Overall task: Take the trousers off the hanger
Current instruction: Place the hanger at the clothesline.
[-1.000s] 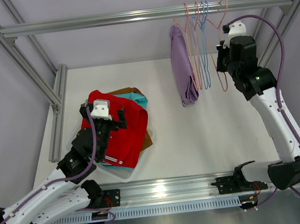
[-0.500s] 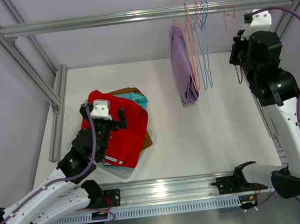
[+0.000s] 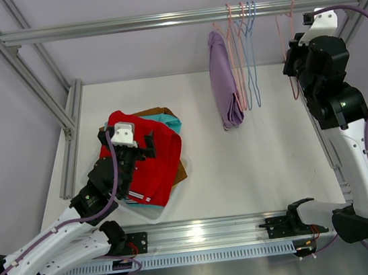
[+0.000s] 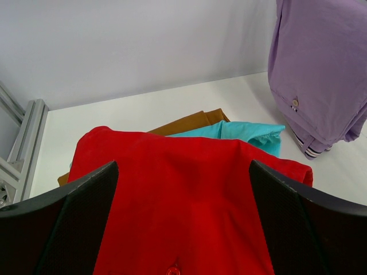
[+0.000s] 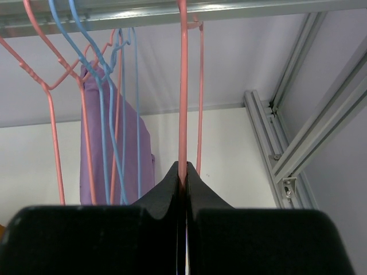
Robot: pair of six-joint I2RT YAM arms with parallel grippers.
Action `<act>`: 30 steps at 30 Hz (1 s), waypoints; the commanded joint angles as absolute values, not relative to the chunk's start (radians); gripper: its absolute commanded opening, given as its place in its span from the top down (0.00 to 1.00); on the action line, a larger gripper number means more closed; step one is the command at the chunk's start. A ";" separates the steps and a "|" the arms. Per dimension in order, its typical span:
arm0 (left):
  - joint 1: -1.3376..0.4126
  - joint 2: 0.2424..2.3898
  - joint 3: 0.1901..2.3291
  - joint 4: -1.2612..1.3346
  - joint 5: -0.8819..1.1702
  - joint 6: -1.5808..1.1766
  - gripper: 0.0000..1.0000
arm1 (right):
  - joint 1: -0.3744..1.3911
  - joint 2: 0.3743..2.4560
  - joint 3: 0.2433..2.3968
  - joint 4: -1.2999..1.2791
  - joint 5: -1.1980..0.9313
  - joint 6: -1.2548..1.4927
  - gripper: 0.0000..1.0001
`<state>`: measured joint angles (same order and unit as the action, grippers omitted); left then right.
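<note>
Lilac trousers (image 3: pixel 224 81) hang on a hanger from the overhead rail (image 3: pixel 122 25), and they also show in the left wrist view (image 4: pixel 321 69) and the right wrist view (image 5: pixel 92 154). Red trousers (image 3: pixel 150 162) lie on top of a pile on the table, over teal trousers (image 3: pixel 170 121) and brown trousers (image 3: pixel 157 111). My left gripper (image 3: pixel 144 145) hovers open above the red trousers (image 4: pixel 183 189), nothing between its fingers. My right gripper (image 3: pixel 292 63) is shut on the lower wire of an empty pink hanger (image 3: pixel 290 35) (image 5: pixel 183 86), whose hook stands above the rail at the far right.
Several empty pink and blue hangers (image 3: pixel 246 54) hang on the rail between the lilac trousers and the held hanger. Aluminium frame posts (image 3: pixel 67 126) border the table's left side, and more (image 5: pixel 287 143) stand near the right arm.
My right gripper has carried the pink hanger up and to the right, away from the other hangers. The left arm and the pile have not moved.
</note>
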<state>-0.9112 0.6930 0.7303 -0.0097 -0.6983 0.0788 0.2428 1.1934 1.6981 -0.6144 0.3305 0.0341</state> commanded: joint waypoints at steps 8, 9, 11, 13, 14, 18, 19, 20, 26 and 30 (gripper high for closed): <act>-0.904 0.686 0.770 0.008 -0.684 0.067 0.01 | 0.207 1.291 1.623 -0.446 0.224 0.077 1.00; -0.904 0.684 0.770 0.008 -0.684 0.066 0.01 | 0.206 1.298 1.614 -0.433 0.219 0.080 1.00; -0.904 0.686 0.770 0.008 -0.686 0.067 0.01 | 0.206 1.316 1.583 -0.423 0.203 0.089 1.00; -0.904 0.686 0.770 0.008 -0.684 0.067 0.01 | 0.206 1.324 1.545 -0.405 0.186 0.094 1.00; -0.904 0.686 0.770 0.008 -0.683 0.067 0.00 | 0.207 1.322 1.528 -0.387 0.178 0.092 1.00; -0.904 0.684 0.769 0.008 -0.683 0.068 0.01 | 0.204 1.289 1.434 -0.338 0.144 0.101 1.00; -0.904 0.684 0.770 0.006 -0.681 0.067 0.01 | 0.207 1.286 1.407 -0.331 0.138 0.103 1.00; -0.904 0.684 0.769 0.006 -0.680 0.066 0.00 | 0.209 1.282 1.398 -0.324 0.132 0.106 1.00; -0.904 0.686 0.772 0.008 -0.680 0.066 0.01 | 0.242 1.278 1.379 -0.322 0.133 0.094 1.00; -0.904 0.683 0.772 0.008 -0.681 0.066 0.01 | 0.293 1.285 1.376 -0.318 0.170 0.080 1.00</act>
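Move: The pink hanger is already pinched in the shut right fingers, its hook standing above the clothesline. The free spot on the clothesline lies about 15 cm ahead, 5 cm left and 8 cm above the right hand. The blue hangers hang about 9 cm left and 14 ahead, the pink hangers 13 left and 14 ahead, all some 4 cm lower than the hand. From the idle left hand the spot is roughly 23 cm ahead, 40 right and 22 up. Keep the right fingers shut on the pink hanger and lower it about 12 cm while reaching some 7 cm forward, so its hook comes down over the clothesline. Let the fingertips tip down about 10 degrees, then ease that tilt slightly as you carry the hanger left along the clothesline towards the blue hangers, about 5 cm left in all, turning the hand a little counter-clockwise. ##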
